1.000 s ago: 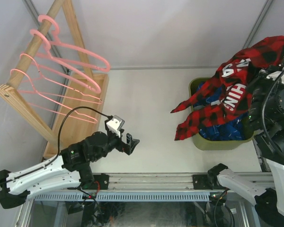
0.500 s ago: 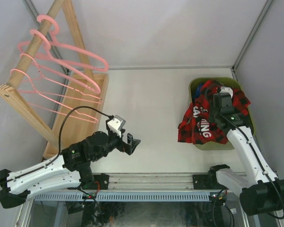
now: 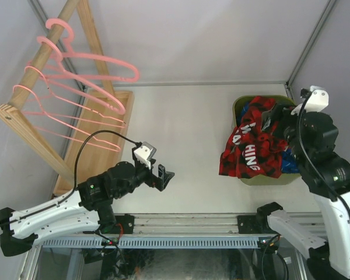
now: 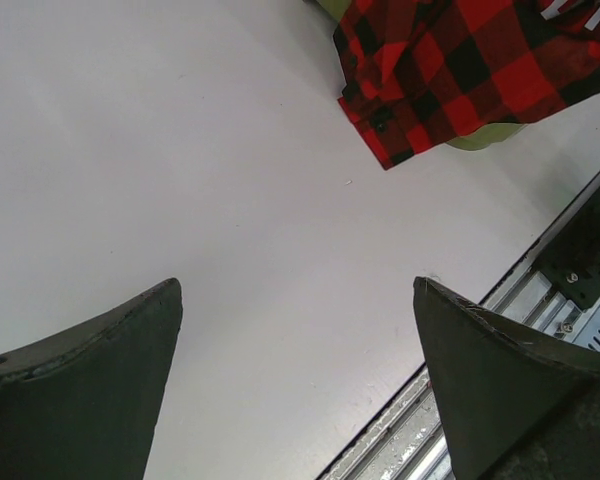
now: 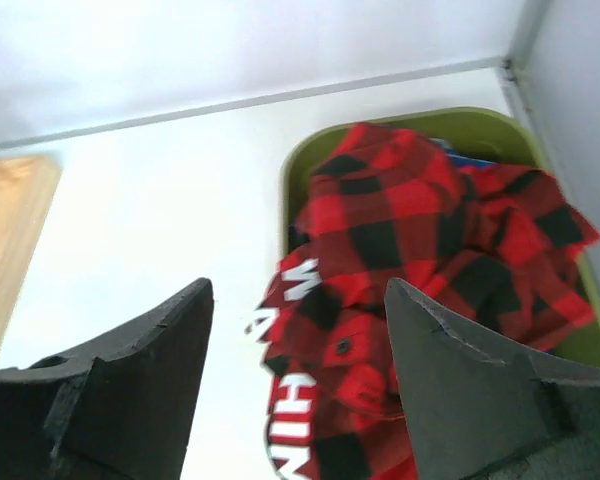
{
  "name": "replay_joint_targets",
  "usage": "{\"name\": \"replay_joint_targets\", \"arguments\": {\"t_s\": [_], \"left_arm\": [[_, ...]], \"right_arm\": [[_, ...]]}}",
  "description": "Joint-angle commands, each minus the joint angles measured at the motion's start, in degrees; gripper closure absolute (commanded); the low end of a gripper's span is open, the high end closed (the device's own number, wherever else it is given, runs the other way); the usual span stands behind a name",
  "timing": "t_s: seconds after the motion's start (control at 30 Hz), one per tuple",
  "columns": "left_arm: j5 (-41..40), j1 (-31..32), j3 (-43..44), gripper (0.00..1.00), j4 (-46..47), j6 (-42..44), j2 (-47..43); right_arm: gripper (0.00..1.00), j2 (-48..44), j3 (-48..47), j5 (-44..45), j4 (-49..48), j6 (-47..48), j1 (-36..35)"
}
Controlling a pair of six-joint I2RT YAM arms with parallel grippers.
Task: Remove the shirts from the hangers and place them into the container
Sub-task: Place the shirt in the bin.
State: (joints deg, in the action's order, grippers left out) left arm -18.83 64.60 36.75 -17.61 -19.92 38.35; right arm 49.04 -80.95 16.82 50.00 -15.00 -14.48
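Note:
The red-black plaid shirt [image 3: 251, 151] with white lettering lies in the olive-green container [image 3: 240, 105] at the right, and part of it hangs over the container's left and near rim. A blue shirt [image 3: 290, 158] shows beneath it. My right gripper [image 3: 270, 118] hovers above the container, open, with nothing between its fingers; its wrist view looks down on the shirt [image 5: 400, 230] and the container's rim [image 5: 480, 122]. My left gripper [image 3: 165, 175] hangs open over bare table, well left of the container. Several empty pink hangers [image 3: 87, 87] hang on the wooden rail at the far left.
The wooden rail [image 3: 44, 55] and its flat base board [image 3: 99, 134] take up the left side. Walls close in at the back and right, near the container. A metal mounting rail [image 3: 186, 224] runs along the near edge. The shirt's hem [image 4: 460, 70] shows in the left wrist view.
A second ago the right gripper held the red plaid shirt high at the right. It brought the shirt down to the container, opened, let go and drew upward. The left arm has barely moved.

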Motion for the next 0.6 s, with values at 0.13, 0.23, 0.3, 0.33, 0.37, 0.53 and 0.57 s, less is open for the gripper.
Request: {"name": "replay_joint_targets", "arguments": {"t_s": [0.13, 0.23, 0.3, 0.33, 0.37, 0.53, 0.57], "left_arm": [[-0.4, 0.0, 1.7, 0.0, 2.8, 0.8, -1.2], [-1.7, 0.0, 1.4, 0.0, 2.8, 0.3, -1.8], [-2.3, 0.0, 1.1, 0.0, 3.0, -0.2, -2.2], [-2.6, 0.0, 1.0, 0.0, 3.1, -0.4, -2.5], [-2.8, 0.0, 0.9, 0.0, 3.1, -0.5, -2.9], [-4.7, 0.0, 0.0, 0.0, 2.8, -1.0, -5.7], [-5.4, 0.0, -0.3, 0.0, 2.8, -1.3, -6.3]], "right_arm": [[0.32, 4.0, 3.7, 17.9, 3.9, -11.9, -28.4], [0.33, 7.8, 8.0, 23.1, 1.7, -17.4, -37.5], [0.32, 12.0, 10.1, 21.8, 1.1, -19.9, -40.5], [0.32, 14.4, 12.1, 21.4, 1.1, -21.4, -41.4], [0.32, 16.6, 13.3, 21.6, 1.3, -22.6, -42.0], [0.32, 26.2, 18.5, 16.8, -1.1, -26.8, -42.5], [0.32, 27.9, 19.8, 15.9, -3.1, -26.7, -42.4]]}}
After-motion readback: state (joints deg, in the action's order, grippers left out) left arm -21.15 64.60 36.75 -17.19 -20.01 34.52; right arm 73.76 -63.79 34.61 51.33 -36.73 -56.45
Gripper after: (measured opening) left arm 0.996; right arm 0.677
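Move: The part of the red shirt hanging out of the green container lies about 13 cm to the left of my right hand, some 4 cm back and 29 cm below. The container's middle is about 5 cm ahead, 3 cm to the right and 29 cm down. The bit of blue shirt showing in it is some 8 cm right, 1 cm back and 26 cm down. From my left hand the overhanging part lies about 23 cm right, 5 cm ahead and 14 cm below. I swing my empty right hand left off the container by about 17 cm, then sink ever faster as well, some 21 cm in all, towards the overhanging end of the red shirt. On the way I tip the fingers down some 30 degrees, turning them a little counter-clockwise and keeping them about two-thirds open, without touching the cloth yet. My left hand rises about 2 cm. ##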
